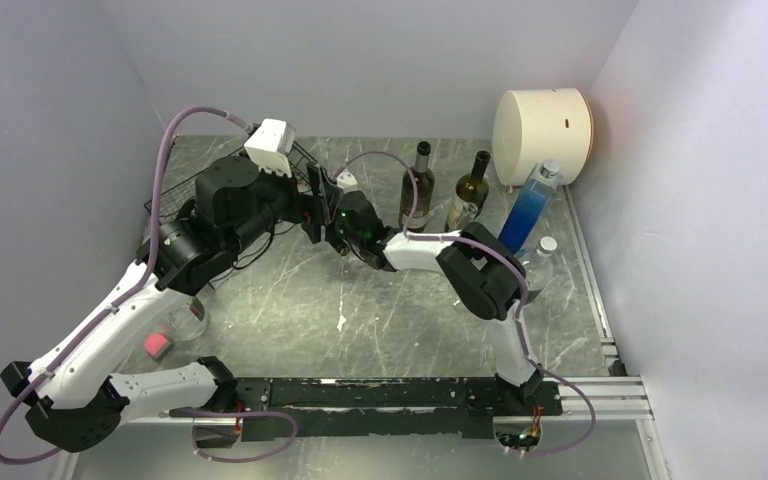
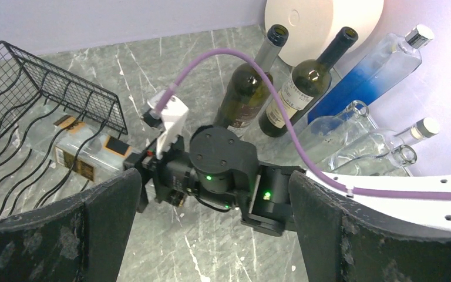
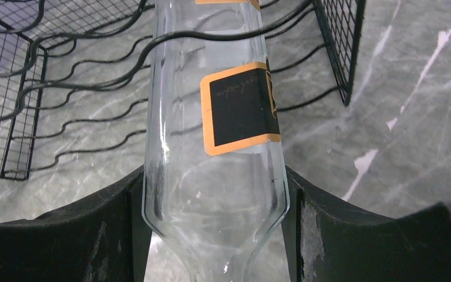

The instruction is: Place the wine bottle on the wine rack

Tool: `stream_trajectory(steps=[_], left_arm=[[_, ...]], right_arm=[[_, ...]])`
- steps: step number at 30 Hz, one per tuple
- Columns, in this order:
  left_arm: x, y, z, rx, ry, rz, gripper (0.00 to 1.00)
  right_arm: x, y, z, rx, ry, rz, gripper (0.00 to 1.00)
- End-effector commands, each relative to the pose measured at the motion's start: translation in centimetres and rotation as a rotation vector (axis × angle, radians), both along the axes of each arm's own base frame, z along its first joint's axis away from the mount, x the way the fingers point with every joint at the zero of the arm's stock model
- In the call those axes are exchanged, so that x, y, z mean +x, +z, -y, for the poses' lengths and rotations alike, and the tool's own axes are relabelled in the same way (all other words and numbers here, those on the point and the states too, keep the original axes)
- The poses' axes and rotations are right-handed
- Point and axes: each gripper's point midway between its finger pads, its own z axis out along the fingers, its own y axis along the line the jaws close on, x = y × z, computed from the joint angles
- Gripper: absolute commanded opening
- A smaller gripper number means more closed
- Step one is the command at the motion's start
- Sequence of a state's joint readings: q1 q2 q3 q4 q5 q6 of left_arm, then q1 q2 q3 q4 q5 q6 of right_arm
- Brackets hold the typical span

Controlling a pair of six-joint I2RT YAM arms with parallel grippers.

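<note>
The wine bottle (image 3: pixel 211 147) is clear glass with orange-edged black labels. It lies with its body pushed in among the wavy rods of the black wire wine rack (image 3: pixel 12 117). My right gripper (image 3: pixel 214 200) is shut on the bottle at its shoulder, one finger on each side. In the left wrist view the bottle (image 2: pixel 82 153) lies in the rack's (image 2: pixel 12 76) lowest tier, with the right gripper (image 2: pixel 152 167) at its near end. My left gripper (image 2: pixel 212 188) is open and empty, hovering high above the right arm's wrist.
Two dark wine bottles (image 2: pixel 243 100) (image 2: pixel 296 97) stand at the back, next to a blue bottle (image 2: pixel 364 76) and clear bottles (image 2: pixel 340 129). A white drum (image 1: pixel 542 123) sits in the back right corner. A glass (image 1: pixel 188 318) and a pink item (image 1: pixel 158 345) lie by the left arm.
</note>
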State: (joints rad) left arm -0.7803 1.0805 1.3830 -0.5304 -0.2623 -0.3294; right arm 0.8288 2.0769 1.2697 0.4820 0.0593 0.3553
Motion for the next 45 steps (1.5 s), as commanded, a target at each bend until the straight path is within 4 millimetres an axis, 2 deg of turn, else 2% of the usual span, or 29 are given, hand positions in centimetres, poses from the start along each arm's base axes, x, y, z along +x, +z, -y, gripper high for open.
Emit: stream_trajectory(steps=[1, 7, 11, 14, 19, 27, 30, 34, 37, 39, 45], left_arm=[[-0.7, 1.2, 0.4, -0.024, -0.043, -0.003, 0.99], [-1.0, 0.8, 0.9, -0.021, -0.074, -0.017, 0.99], [-1.0, 0.7, 0.9, -0.010, -0.072, -0.028, 0.99], [-1.0, 0.6, 0.9, -0.005, -0.074, -0.029, 0.99], [-1.0, 0.4, 1.1, 0.004, -0.086, -0.035, 0.99], [-1.1, 0.4, 1.1, 0.002, -0.092, -0.030, 0.99], [-1.1, 0.3, 1.2, 0.002, -0.093, -0.035, 0.99], [-1.2, 0.4, 1.0, -0.008, -0.088, -0.031, 0.99], [-1.3, 0.9, 0.7, -0.022, -0.079, -0.016, 0.99], [-1.5, 1.2, 0.5, -0.030, -0.072, -0.006, 0.99], [-1.5, 1.9, -0.5, -0.033, -0.042, 0.018, 0.99]], right_arm=[[3.8, 9.7, -2.8, 0.214, -0.045, 0.224, 0.00], [5.2, 7.6, -3.5, 0.160, -0.060, 0.207, 0.00], [6.1, 7.1, -3.4, 0.144, -0.069, 0.206, 0.00], [6.7, 6.6, -3.3, 0.123, -0.075, 0.206, 0.05], [7.7, 5.0, -4.1, 0.079, -0.049, 0.187, 0.20], [8.7, 3.5, -4.4, 0.043, -0.052, 0.174, 0.32], [9.1, 3.0, -4.4, 0.029, -0.055, 0.164, 0.44], [9.0, 3.0, -4.4, 0.033, -0.046, 0.168, 0.72], [9.1, 3.2, -4.1, 0.025, -0.057, 0.169, 0.84], [9.0, 3.6, -4.1, 0.032, -0.052, 0.164, 0.90], [8.7, 5.3, -4.3, 0.044, -0.031, 0.156, 0.95]])
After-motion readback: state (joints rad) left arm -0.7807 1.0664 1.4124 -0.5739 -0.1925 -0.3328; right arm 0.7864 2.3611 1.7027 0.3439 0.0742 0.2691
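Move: My right hand still holds the clear wine bottle by its shoulder, its base end already among the rack's wavy wires. The middle of the slot it is entering lies about 11 cm ahead, 12 cm left and 3 cm below. The rack's right end wall is some 14 cm ahead and 8 cm left, and the nearest dark bottle stands about 17 cm right, 3 cm ahead. From my left hand the slot is roughly 23 cm ahead, 2 cm left and 32 cm below. I push the wine bottle base-first, deeper into the rack beside its right end wall, between the upper and lower wires. My right hand goes forward about 8 cm and some 3 cm left, sinking about 2 cm on the way and slowing near the end. Then my fingers open to let go of the bottle while the hand rises about a centimetre. ##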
